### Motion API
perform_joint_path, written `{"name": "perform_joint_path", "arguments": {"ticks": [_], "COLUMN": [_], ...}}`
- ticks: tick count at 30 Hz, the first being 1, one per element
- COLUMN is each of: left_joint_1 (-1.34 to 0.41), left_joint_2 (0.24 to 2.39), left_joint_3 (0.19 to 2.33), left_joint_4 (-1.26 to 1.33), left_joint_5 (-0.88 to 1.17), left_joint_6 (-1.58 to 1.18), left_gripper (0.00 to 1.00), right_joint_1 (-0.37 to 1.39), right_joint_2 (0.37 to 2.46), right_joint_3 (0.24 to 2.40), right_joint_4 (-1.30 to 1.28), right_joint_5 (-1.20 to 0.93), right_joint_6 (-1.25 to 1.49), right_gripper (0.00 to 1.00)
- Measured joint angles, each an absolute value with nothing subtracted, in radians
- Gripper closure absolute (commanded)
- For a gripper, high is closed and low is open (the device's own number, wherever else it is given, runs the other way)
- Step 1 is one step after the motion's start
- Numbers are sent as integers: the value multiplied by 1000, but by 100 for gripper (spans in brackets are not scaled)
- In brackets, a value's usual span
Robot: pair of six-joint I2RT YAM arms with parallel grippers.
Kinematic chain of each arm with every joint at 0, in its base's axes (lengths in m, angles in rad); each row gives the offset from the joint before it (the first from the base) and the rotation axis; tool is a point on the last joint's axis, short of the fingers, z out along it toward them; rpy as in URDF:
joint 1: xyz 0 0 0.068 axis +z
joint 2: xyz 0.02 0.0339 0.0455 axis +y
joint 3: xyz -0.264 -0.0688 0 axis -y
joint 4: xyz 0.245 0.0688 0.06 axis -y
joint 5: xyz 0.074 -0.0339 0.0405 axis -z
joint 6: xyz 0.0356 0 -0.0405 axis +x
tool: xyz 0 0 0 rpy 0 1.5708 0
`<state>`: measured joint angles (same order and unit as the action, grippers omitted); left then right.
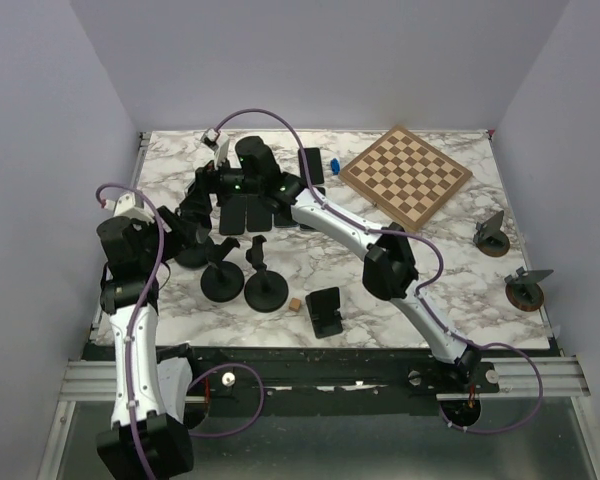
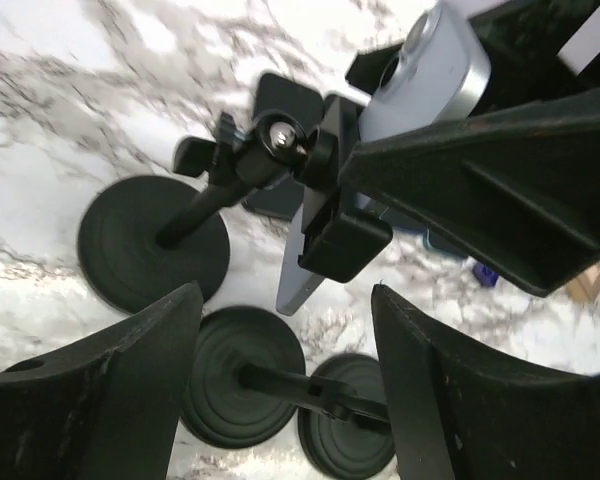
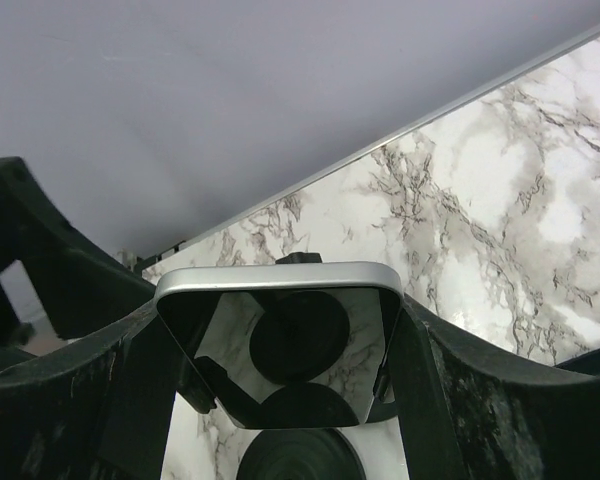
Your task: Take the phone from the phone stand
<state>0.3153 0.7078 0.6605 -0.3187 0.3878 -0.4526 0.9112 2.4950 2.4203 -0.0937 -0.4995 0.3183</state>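
Observation:
A silver phone with a dark, mirror-like screen stands clamped in a black phone stand, which has a round base and a tilted pole. My right gripper is shut on the phone, a finger pressed to each side edge. From the left wrist view, the right gripper's black fingers reach in from the right onto the phone, just past the clamp. My left gripper is open beside the stand, with nothing between its fingers. From above, both grippers meet at the table's back left.
Two more round-base stands stand in front of the grippers. Dark phones lie flat near them. A folding stand and a small wooden cube sit near the front. A chessboard lies at the back right.

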Motion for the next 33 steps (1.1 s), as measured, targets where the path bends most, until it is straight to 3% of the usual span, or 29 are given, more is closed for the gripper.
{"name": "perform_joint_path", "arguments": {"ticks": [5, 8, 13, 20, 26, 31, 33], "left_joint_1": [248, 237, 225, 194, 192, 192, 192], "left_joint_2": [831, 841, 860, 915, 906, 899, 899], "left_joint_3": [719, 746, 752, 772, 771, 762, 762], "left_joint_4": [-347, -343, -315, -293, -270, -259, -256], "left_joint_5": [405, 403, 403, 406, 410, 415, 416], "left_joint_6": [-394, -364, -344, -336, -327, -319, -317], "left_gripper": [30, 42, 44, 55, 72, 100, 100], "right_joint_1": [905, 905, 905, 905, 904, 904, 904], "right_joint_2": [2495, 2495, 2495, 2495, 2495, 2495, 2495], "right_joint_3": [2420, 2420, 2420, 2420, 2420, 2420, 2420], "right_joint_4": [-93, -92, -92, -91, -90, -88, -87], "right_joint_5": [-505, -512, -521, -525, -525, -524, -524], "right_joint_6": [345, 355, 371, 382, 393, 396, 398], "right_gripper": [99, 99, 99, 99, 99, 99, 99]}}
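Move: The near lower end of the phone stand's clamp lies about 4 cm ahead of the left fingertips, 3 cm to their right and roughly level. The phone, still in that clamp, is some 7 cm ahead, 4 cm right and 3 cm higher. The next empty stand is about 5 cm back, 8 cm right and 10 cm lower. From the right hand, already holding the phone's edges, the clamp end lies about 3 cm back, 1 cm left and 3 cm below. Forward and to its right, about 4 cm in all, the left hand eases in under the right gripper's near finger, turning some 10 degrees clockwise. Its fingers close to about half their starting gap and pinch the clamp's near lower end from left and right. The right hand stays in place, keeping its hold on the phone's edges and tilting only slightly. ##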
